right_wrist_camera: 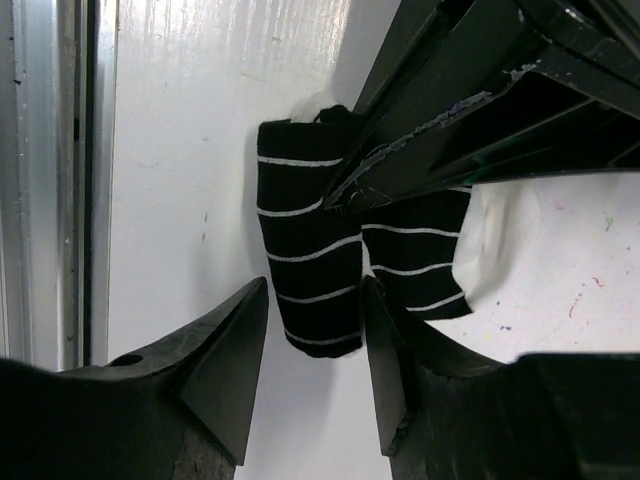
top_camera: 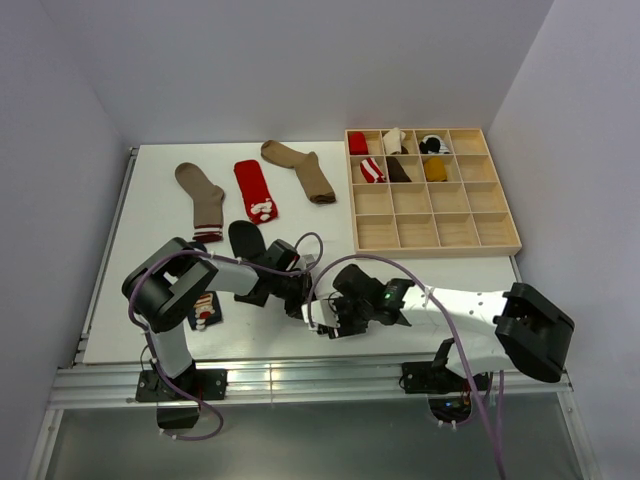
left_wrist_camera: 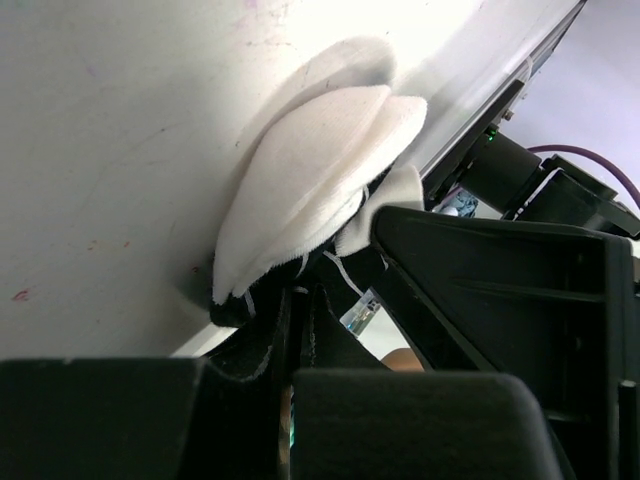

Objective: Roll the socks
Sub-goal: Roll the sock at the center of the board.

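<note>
A black sock with thin white stripes [right_wrist_camera: 310, 260] lies folded into a roll on the white table, and its white toe [left_wrist_camera: 310, 180] shows in the left wrist view. My left gripper [left_wrist_camera: 300, 310] is shut on the black part of this sock, reaching in from the upper right of the right wrist view. My right gripper [right_wrist_camera: 315, 340] is open, and the near end of the roll sits between its fingertips [right_wrist_camera: 225, 350]. The left fingertip stands apart from the fabric. In the top view both grippers [top_camera: 297, 290] [top_camera: 318, 322] meet near the table's front and hide the sock. A plain black sock [top_camera: 246, 240] lies just behind them.
Two tan socks [top_camera: 203, 200] [top_camera: 300, 170] and a red sock [top_camera: 256, 190] lie flat at the back. Another dark sock [top_camera: 205, 310] lies under the left arm. A wooden compartment tray [top_camera: 435, 250] at the back right holds several rolled socks. The table's metal front rail [right_wrist_camera: 40, 200] is close.
</note>
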`<move>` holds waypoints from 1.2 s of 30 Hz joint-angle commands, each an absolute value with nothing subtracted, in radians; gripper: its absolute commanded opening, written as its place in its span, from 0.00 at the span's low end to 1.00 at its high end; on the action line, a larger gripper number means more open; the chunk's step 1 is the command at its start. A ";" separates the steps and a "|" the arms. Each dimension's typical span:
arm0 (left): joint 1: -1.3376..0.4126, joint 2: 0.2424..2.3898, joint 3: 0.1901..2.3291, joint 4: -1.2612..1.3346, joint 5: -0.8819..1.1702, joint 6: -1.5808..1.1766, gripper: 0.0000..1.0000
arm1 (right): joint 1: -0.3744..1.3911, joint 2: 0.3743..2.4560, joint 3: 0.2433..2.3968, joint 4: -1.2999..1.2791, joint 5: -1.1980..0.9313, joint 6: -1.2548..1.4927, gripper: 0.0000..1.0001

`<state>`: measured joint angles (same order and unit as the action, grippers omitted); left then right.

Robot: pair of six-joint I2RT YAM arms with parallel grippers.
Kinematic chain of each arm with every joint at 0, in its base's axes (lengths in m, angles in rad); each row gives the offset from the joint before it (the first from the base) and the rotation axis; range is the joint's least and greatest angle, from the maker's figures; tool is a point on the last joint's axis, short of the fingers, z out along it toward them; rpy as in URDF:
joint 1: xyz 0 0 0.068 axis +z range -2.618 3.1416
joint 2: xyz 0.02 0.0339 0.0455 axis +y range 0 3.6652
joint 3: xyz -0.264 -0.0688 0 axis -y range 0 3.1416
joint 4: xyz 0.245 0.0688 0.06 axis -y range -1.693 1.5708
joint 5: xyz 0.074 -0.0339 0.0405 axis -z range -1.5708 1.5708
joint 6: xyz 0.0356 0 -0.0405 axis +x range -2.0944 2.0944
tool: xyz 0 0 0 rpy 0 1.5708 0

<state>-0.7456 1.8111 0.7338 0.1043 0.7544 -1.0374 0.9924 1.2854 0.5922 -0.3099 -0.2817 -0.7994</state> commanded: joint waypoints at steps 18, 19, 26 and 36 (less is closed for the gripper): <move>-0.735 1.622 0.568 0.268 0.552 -1.106 0.27 | 0.830 1.558 0.891 -0.642 -0.546 -0.790 0.28; -0.733 1.603 0.555 0.278 0.537 -1.111 0.30 | 0.815 1.596 0.913 -0.666 -0.580 -0.799 0.27; -0.732 1.453 0.494 0.267 0.378 -1.108 0.36 | 0.697 1.788 1.115 -0.895 -0.713 -0.854 0.26; -0.745 1.197 0.489 0.146 0.106 -0.912 0.40 | 0.637 2.069 1.339 -1.137 -0.787 -0.908 0.25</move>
<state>-0.7372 1.2610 0.4694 0.1844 0.2344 -1.0302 0.6468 2.0098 1.2930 -1.0328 -0.7830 -0.8585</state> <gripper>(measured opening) 0.389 0.263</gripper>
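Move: The striped sock lies folded on the board with the left hand's shut fingers still on it, its middle about 1 cm below that hand point. From the right hand, whose open fingers straddle its right end, its middle is some 3 cm left, 1 cm ahead and 1 cm below. The plain black sock lies about 18 cm left and 12 cm ahead of the left hand; the box's middle is roughly 28 cm ahead and 21 cm right of the right hand. The striped sock's right end gets pinched as the right fingers close, and that hand, keeping low, then goes about 3 cm forward while its wrist swings nearly 50 degrees until the fingers point back, left and down. Meanwhile the left fingers open, let go of the sock, and the hand draws off left, forward and up, about 5 cm each way, fingertips swinging forward. ##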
